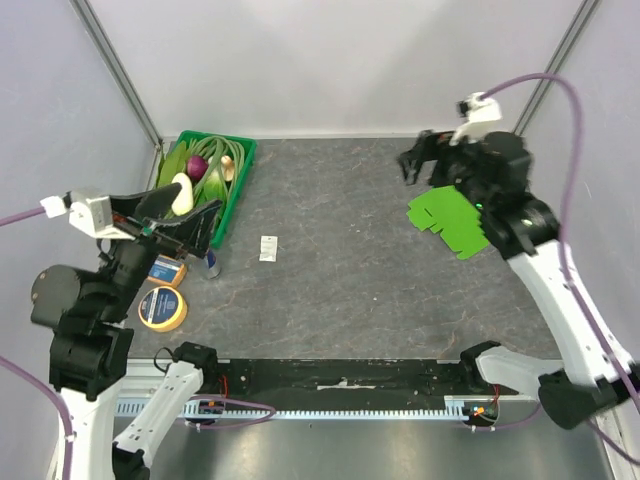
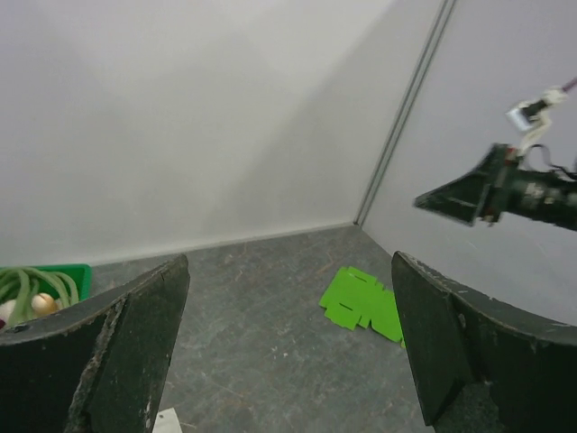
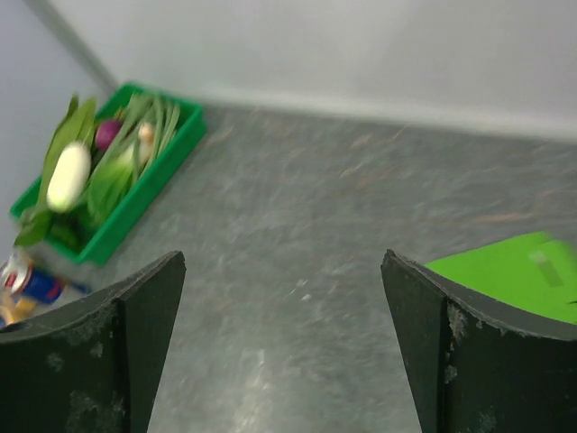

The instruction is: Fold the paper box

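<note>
The paper box (image 1: pixel 447 220) is a flat lime-green card cut-out lying unfolded on the grey table at the right, partly under my right arm. It also shows in the left wrist view as the same green paper box (image 2: pixel 364 302), far ahead, and in the right wrist view as a green corner of the paper box (image 3: pixel 509 275) behind the right finger. My right gripper (image 1: pixel 417 163) hovers open just left of and behind the card, with nothing between its fingers (image 3: pixel 283 256). My left gripper (image 1: pixel 195 228) stands open and empty (image 2: pixel 289 258) at the far left, raised beside the crate.
A green crate (image 1: pixel 238 190) of vegetables stands at the back left, also seen as the crate (image 3: pixel 144 194) in the right wrist view. A yellow tape roll (image 1: pixel 162 307), a small tin (image 1: pixel 166 270) and a white label (image 1: pixel 268 248) lie near it. Walls close in on three sides.
</note>
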Motion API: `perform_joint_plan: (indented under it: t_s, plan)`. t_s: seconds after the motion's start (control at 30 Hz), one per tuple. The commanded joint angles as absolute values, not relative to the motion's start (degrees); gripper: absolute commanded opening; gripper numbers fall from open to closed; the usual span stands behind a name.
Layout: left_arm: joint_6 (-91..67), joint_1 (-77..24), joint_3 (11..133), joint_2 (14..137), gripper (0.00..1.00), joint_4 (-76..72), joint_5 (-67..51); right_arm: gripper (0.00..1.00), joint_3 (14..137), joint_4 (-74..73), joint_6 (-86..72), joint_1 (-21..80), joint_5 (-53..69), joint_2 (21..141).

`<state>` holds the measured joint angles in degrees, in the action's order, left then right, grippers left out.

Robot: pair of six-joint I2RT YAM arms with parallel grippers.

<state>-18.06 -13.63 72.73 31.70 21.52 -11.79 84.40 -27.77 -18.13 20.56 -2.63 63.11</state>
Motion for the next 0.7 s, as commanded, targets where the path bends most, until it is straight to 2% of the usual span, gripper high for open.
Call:
perform_joint_plan:
  t_s: [0.0, 0.13, 0.2, 0.27, 0.47, 0.6, 0.67]
  plan:
    - [-21.2, -13.7, 71.3, 36.9, 1.0, 24.0, -18.9, 0.98, 76.9, -20.0, -26.3, 21.9, 9.7, 70.5]
    - [-21.2, -13.8, 69.9, 40.2, 1.0, 25.5, -22.4, 0.98, 72.4, -18.2, -29.3, 16.6, 10.2, 78.5]
    - [-21.3, -13.8, 69.4, 42.4, 1.0, 25.8, -24.5, 0.98, 68.2, -15.7, -32.7, 8.2, 11.2, 80.1]
    - [-22.0, -13.8, 67.9, 43.6, 1.0, 25.6, -26.0, 0.98, 67.6, -13.9, -32.3, 1.8, 7.0, 84.2]
    - [-27.9, -14.0, 59.9, 44.7, 0.99, 20.7, -34.4, 0.98, 76.1, -10.8, -30.0, -9.9, 8.0, 104.2]
    - [-32.0, -15.7, 53.8, 41.8, 0.99, 18.5, -35.9, 0.98, 83.0, -10.5, -26.9, -11.6, 8.3, 114.1]
    - [-33.4, -16.3, 49.9, 40.0, 0.99, 17.6, -36.2, 0.98, 83.3, -9.6, -26.4, -12.7, 7.9, 115.3]
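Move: The green box sheet's middle lies about 12 cm ahead of the empty right hand, some 15 cm to its right and 40 cm below it, flat on the table. From the left hand, also empty, that sheet is roughly 28 cm ahead, 49 cm to the right and 49 cm down. The small white packet lies about 18 cm ahead of the left hand, 4 cm to its right and 50 cm down. The right hand plunges about 36 cm and reaches 17 cm forward, drifting slightly left before sweeping well right, tipping fingers down some 40 degrees and turning clockwise, to arrive open over the far part of the green sheet. Meanwhile the left hand, open too, sinks about 18 cm while easing right and forward towards the sheet, tipping down and turning clockwise. ##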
